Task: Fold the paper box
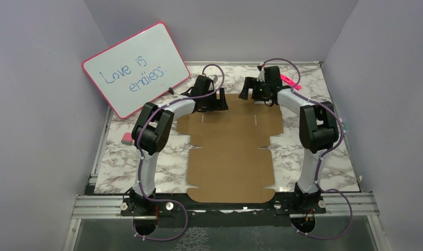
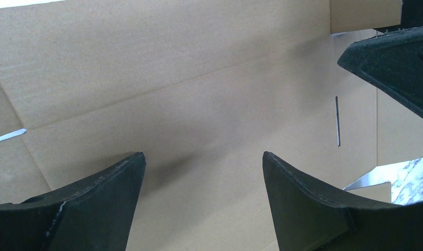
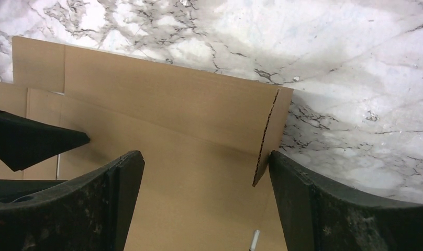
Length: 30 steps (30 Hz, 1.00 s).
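The paper box [image 1: 233, 151] is a large flat brown cardboard die-cut sheet lying on the marble table, reaching from the near edge to the far middle. My left gripper [image 1: 215, 103] is open over the sheet's far left part; its view shows bare cardboard [image 2: 199, 89] with a crease and a slit off to the right. My right gripper [image 1: 253, 93] is open over the sheet's far right corner, where the far flap [image 3: 162, 104] stands slightly raised with its cut edge next to the right finger [image 3: 314, 204]. The left gripper's fingertip shows at the left of the right wrist view.
A pink-framed whiteboard [image 1: 136, 68] reading "Love is endless" leans at the back left. A pink eraser [image 1: 126, 138] lies at the left table edge. A pink marker [image 1: 289, 80] lies at the back right. Purple walls surround the marble table [image 1: 330, 167].
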Available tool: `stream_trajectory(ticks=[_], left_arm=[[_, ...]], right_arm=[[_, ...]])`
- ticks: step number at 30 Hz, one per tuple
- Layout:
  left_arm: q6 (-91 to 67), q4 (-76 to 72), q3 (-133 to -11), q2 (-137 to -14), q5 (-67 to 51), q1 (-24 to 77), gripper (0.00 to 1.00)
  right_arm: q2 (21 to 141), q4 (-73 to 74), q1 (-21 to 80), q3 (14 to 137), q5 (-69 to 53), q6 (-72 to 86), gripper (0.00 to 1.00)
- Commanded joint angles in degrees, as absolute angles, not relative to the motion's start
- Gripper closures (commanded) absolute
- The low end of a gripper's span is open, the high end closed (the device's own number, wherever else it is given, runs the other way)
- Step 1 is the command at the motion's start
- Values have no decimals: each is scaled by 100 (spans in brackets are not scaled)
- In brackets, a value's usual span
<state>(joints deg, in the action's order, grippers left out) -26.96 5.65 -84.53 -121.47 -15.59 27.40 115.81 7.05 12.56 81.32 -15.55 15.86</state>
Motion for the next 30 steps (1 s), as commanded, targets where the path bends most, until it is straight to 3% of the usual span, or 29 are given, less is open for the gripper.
stream_trajectory(ticks=[1,10,16,30], left_arm=[[-2727,726,-8408,-12146,-1609,2808,16],[-2621,1019,-8262,-11164,-1349,2425,15],[-2584,1145,-7980,-10713,-1300,1805,14],[-2447,1558,-9028,-11820,-1996,1019,21]], right_arm=[[11565,954,1301,8316,-1192,1373,6],[10662,1105,1302,7866,-672,1135,3],[9791,888,1301,6910,-793,1180,3],[8830,533,1301,5988,-1306,1273,3]])
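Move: The sheet's far-left small flap lies about 12 cm to the left hand's left, 2 cm ahead and 4 cm below; the left slot is roughly 9 cm left, 6 cm back. The raised far-right small flap stands about 4 cm to the right hand's right, level fore and aft, 2 cm below, at its right finger; the right slot is some 8 cm back and 4 cm right. Left hand arcs about 14 cm left towards the far-left flap; right hand leaves the far-right flap, 8 cm back, rising. ##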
